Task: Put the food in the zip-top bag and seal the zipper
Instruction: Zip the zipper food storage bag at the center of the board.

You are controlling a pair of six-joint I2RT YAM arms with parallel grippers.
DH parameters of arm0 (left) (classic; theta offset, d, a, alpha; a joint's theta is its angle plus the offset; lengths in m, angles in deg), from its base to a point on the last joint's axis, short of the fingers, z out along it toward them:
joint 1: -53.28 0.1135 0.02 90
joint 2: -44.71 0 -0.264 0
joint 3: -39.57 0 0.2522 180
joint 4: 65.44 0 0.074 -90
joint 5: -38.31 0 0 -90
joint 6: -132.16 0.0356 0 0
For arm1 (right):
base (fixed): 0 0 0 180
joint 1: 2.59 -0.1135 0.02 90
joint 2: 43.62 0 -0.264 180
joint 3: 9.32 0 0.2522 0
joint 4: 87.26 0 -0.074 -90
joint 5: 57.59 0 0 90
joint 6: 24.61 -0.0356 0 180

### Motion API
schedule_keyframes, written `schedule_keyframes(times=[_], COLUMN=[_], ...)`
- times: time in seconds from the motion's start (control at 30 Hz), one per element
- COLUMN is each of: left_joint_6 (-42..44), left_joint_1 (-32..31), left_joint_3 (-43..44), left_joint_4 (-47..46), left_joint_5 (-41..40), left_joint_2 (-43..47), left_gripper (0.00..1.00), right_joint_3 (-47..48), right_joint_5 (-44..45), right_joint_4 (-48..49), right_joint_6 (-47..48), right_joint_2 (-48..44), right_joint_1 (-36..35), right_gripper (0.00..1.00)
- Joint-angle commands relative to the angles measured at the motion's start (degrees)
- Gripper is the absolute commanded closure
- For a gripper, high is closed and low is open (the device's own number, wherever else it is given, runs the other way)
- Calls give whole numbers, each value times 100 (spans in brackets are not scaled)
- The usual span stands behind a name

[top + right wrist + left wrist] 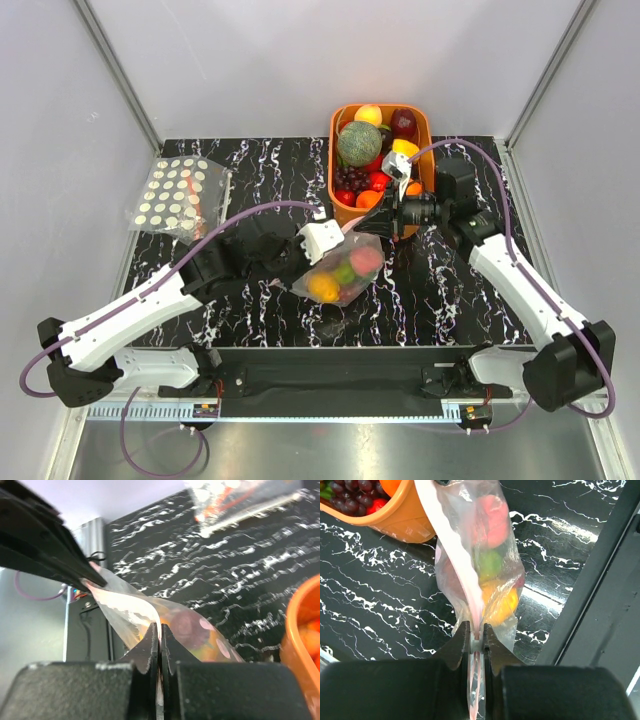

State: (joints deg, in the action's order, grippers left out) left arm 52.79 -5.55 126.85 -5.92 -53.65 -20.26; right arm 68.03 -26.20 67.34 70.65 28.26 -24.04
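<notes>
The zip-top bag point(342, 272) hangs between my two grippers over the middle of the table. It holds food: a pink-red piece point(492, 515), a green piece point(490, 562) and a yellow-orange piece point(501, 601). My left gripper point(330, 238) is shut on one end of the pink zipper point(457, 555), pinching it at the fingertips point(477, 636). My right gripper point(380, 222) is shut on the other end of the bag's mouth edge point(160, 629). The bag point(195, 630) sags below the stretched strip, its dots and the food showing through.
An orange basket point(424, 130) of fruit stands at the back, just behind my right gripper, and its wall point(395, 517) is close to the bag. A second clear bag with cream dots point(176, 195) lies at the far left. Metal frame posts stand at the table's corners.
</notes>
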Motion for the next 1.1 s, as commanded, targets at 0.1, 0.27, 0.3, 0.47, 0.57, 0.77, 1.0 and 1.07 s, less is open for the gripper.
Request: schedule_keyframes(times=[0.1, 0.27, 0.3, 0.47, 0.57, 0.77, 1.0, 1.07], left_joint_6=[-193, -255, -281, -307, -360, -851, -1045, -1046], left_joint_1=[-6, -6, -6, -6, -6, -6, -6, -6], left_joint_3=[242, 102, 75, -30, 13, 514, 769, 769], left_joint_4=[73, 161, 179, 249, 407, 1215, 1989, 1972], left_joint_5=[-349, -367, -367, -481, -543, -648, -384, -402], left_joint_2=[151, 239, 283, 424, 450, 196, -138, -139], left_gripper=[100, 100, 100, 100, 100, 100, 100, 100], right_joint_3=[-58, 56, 74, 109, 153, 5, 74, 118], right_joint_5=[2332, 3503, 3636, 4453, 4577, 4613, 4438, 4184], right_joint_4=[399, 382, 364, 303, 311, 548, 619, 619], right_joint_6=[-490, -877, -921, -974, -965, -790, -587, -561], right_joint_2=[-639, -736, -736, -833, -842, -1009, -1062, -1062], right_joint_1=[96, 396, 440, 651, 765, 774, 783, 783], right_gripper=[100, 100, 100, 100, 100, 100, 100, 100])
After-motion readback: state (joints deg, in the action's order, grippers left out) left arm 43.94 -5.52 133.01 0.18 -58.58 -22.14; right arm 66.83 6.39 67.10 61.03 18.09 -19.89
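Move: The right fingers already pinch the bag's zipper strip; the left gripper, shut on the strip nearer its other end, is roughly 17 cm to their left, 11 cm back and a little lower, with the fruit basket's middle some 16 cm straight ahead and 10 cm below. The food in the bag hangs about 9 cm back, 7 cm left and 10 cm below the right hand. From the left hand, the strip is between its fingers, the food 10 cm right, 2 cm forward, 8 cm below. Keeping its pinch on the zipper strip, the right hand draws it away from the left gripper, about 8 cm to the right and 6 cm forward, past the basket's front, rising some 3 cm mostly late on while turning nearly 40 degrees clockwise. The left hand stays shut on the strip as the working pinch, shifts about 2 cm forward and up, then comes back and slightly left to finish 1.5 cm higher, turned some 10 degrees counter-clockwise, with the strip drawn through its fingers. ##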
